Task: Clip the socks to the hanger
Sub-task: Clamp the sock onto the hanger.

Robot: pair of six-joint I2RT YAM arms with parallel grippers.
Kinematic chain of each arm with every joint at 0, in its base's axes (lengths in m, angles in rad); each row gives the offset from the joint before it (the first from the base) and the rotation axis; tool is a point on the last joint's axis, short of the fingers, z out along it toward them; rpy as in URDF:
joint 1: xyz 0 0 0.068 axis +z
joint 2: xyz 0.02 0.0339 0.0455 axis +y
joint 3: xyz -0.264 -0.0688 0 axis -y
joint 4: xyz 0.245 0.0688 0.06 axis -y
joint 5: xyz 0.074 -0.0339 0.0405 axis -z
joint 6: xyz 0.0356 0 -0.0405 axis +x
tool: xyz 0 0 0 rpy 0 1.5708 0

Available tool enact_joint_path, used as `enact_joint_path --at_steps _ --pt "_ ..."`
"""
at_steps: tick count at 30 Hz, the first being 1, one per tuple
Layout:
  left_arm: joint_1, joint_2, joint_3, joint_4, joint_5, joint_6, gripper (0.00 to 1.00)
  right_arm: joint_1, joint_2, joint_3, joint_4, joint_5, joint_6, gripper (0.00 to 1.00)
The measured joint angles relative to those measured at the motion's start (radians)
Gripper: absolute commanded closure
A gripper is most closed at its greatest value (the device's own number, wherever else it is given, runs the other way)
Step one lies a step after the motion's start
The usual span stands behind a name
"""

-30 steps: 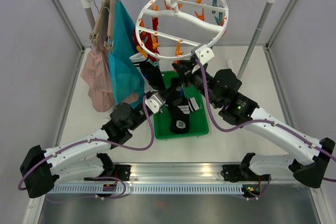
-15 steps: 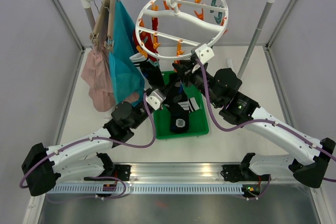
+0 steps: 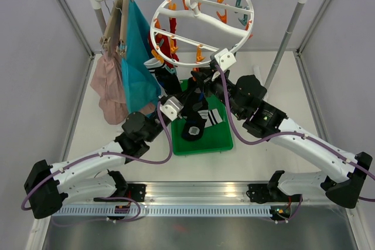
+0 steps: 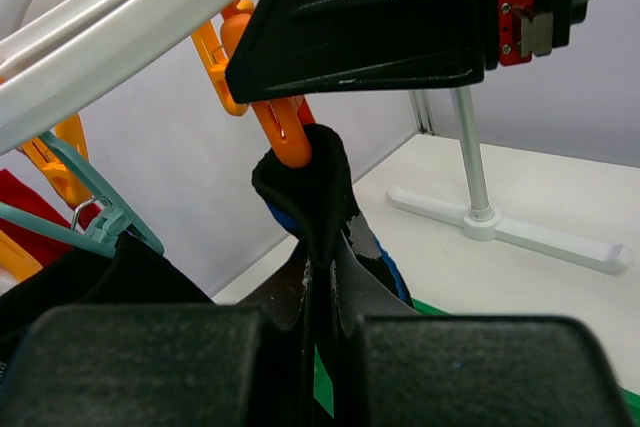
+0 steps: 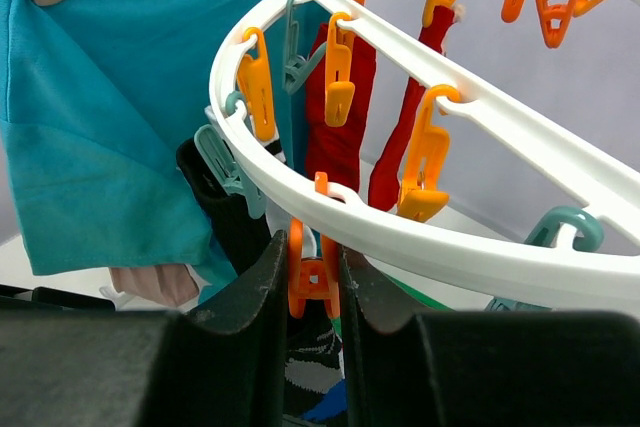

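The round white hanger [image 3: 202, 24] hangs from the rail, with orange and teal clips; red socks [image 3: 174, 30] and a black sock [image 3: 168, 81] hang from it. My left gripper [image 4: 325, 297] is shut on a black sock with blue and white marks [image 4: 310, 187] and holds its top edge up against an orange clip [image 4: 285, 132]. My right gripper [image 5: 312, 282] is shut on that orange clip [image 5: 312, 277], squeezing its handles under the ring's near rim [image 5: 420, 237]. The sock hangs below both grippers over the tray [image 3: 193, 127].
A green tray [image 3: 220, 139] with another dark sock lies under the hanger. A teal cloth [image 3: 137, 62] and a pink garment [image 3: 108, 86] hang at the left of the rail. The rack's right post [image 3: 287, 36] stands behind my right arm.
My left gripper has lifted the black sock off the tray and up towards the clip held by my right gripper. The right arm has hardly moved.
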Motion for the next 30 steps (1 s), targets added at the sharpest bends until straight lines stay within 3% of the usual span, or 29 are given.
enact_joint_path --at_steps 19,23,26,27,29,30 --pt "0.000 0.003 0.039 -0.009 -0.018 0.006 0.98 0.005 0.003 0.001 -0.006 0.002 -0.001 1.00" --pt "0.000 -0.004 0.056 -0.016 -0.030 0.005 0.98 0.006 0.003 0.001 -0.005 0.002 -0.001 0.95" --pt "0.000 -0.013 0.066 -0.031 -0.031 0.005 0.98 0.006 0.003 0.001 -0.005 0.005 -0.001 0.73" --pt "0.000 -0.014 0.070 -0.034 -0.031 0.005 0.98 0.007 0.003 0.001 -0.005 0.005 -0.001 0.58" --pt "0.000 -0.015 0.085 -0.056 -0.031 0.005 0.98 0.009 0.002 0.001 -0.006 0.004 0.005 0.39" --pt "0.000 -0.015 0.091 -0.065 -0.032 0.005 0.98 0.011 0.000 0.001 -0.010 0.005 0.013 0.35"
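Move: The orange clip on the near rim of the hanger ring is already squeezed between the right fingers, roughly 1 cm ahead and 1 cm left of their midpoint, about level with it. From the left hand, which grips the black sock just below, the clip is some 2 cm ahead, 2 cm right and 5 cm up. The teal clip stands about 8 cm to this hand's left, 4 cm ahead and 4 cm up; the yellow clip about 7 cm ahead, 3 cm right and 8 cm up. The black sock, still pinched in the shut left fingers, is carried up about 3.5 cm into the jaws of the orange clip, drifting slightly left late in the rise. The right hand holds the clip squeezed and practically still until the sock's edge is up there, then at the very end opens its fingers and lets go of the clip's handles. ##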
